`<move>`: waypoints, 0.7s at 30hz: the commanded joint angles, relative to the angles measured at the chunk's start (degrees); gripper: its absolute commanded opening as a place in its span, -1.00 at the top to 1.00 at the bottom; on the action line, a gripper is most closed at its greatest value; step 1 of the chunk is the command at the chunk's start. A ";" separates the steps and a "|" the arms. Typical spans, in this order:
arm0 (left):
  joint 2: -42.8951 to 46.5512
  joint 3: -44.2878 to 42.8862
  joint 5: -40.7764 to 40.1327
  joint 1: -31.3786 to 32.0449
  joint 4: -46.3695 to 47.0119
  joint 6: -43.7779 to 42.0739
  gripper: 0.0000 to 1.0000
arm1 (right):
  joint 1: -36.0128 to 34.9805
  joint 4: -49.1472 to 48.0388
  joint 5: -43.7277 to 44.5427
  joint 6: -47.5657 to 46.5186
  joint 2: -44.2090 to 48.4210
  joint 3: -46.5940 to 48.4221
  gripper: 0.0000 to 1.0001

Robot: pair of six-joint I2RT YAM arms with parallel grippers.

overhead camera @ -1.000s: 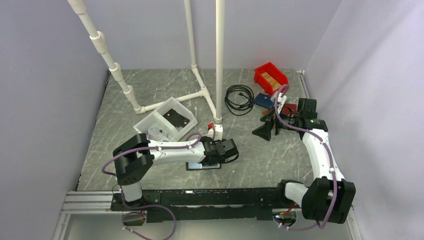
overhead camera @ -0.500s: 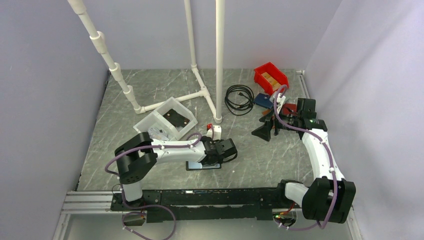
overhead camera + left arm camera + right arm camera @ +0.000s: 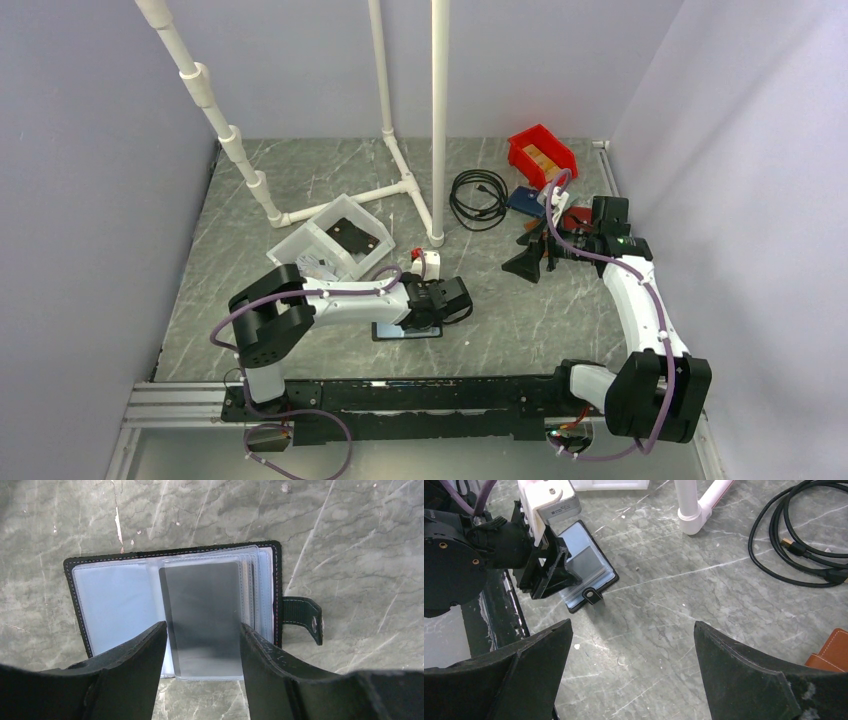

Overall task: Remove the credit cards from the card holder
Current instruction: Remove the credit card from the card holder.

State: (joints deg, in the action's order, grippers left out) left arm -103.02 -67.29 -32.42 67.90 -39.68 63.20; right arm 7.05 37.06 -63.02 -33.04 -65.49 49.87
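The black card holder (image 3: 75, 567) lies open on the marble table, its strap (image 3: 301, 618) out to the right; from above only its edge (image 3: 405, 334) shows under the left wrist. A greyish credit card (image 3: 202, 610) sits in its right-hand clear sleeve and reaches nearly to the lower edge. My left gripper (image 3: 202, 626) is low over the holder, open, one finger at each long side of that card. From the right wrist, the left gripper (image 3: 551, 575) is seen over the holder (image 3: 609, 582). My right gripper (image 3: 632, 626) hovers wide open and empty at the right (image 3: 520, 262).
A coiled black cable (image 3: 478, 195), a red bin (image 3: 540, 152) and a dark blue wallet (image 3: 525, 200) lie at the back right. A brown wallet (image 3: 834, 650) is by the right gripper. A white tray (image 3: 335, 240) and white pipe frame (image 3: 438, 120) stand behind the left arm.
The left gripper's jaws have narrowed toward the card's sides, and its wrist has shifted slightly. The right arm has hardly moved.
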 commanded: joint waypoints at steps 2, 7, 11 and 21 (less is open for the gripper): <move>0.04 1.05 1.13 -0.62 0.59 0.18 -0.21 | -0.28 -0.23 -0.39 -1.52 -0.21 2.27 -0.87; 0.25 1.88 1.37 -1.24 -0.86 1.47 -0.15 | -0.32 -0.14 -0.43 -1.64 -0.15 2.34 -0.88; 2.54 5.29 3.55 -2.92 1.37 2.29 0.06 | -0.34 -0.06 -0.44 -1.65 -0.08 2.42 -0.88; 13.65 15.65 8.33 -6.42 9.54 2.17 0.45 | -0.36 0.38 -0.67 -1.94 0.00 2.60 -0.88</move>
State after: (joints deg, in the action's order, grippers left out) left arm -94.13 -55.77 -27.09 62.83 -32.23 65.19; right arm 6.92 37.28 -62.98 -33.26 -65.65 49.89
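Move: The left hand is right over the credit card in the dark card sleeve: its middle is straight below, level both ways and about 1 cm lower, with a fingertip at each long edge. The holder's empty left page lies some 7 cm to this hand's left, and the snap strap about 7 cm to its right, level ahead. From the idle right hand the credit card is roughly 20 cm left, 7 cm back and 15 cm below. The left hand, fingers slanting forward and down at the sleeve, first stays almost in place, then slips about 3 cm to the left across the open card holder, from over the dark card towards the fold, sinking only a hair. As it goes, the fingers draw in from straddling the card's width to roughly half that gap, and the wrist rolls and turns by some 10 degrees, right side rising a little towards a counter-clockwise turn, so the tips leave the card's two long edges and end with the right finger by its fold-side edge. ##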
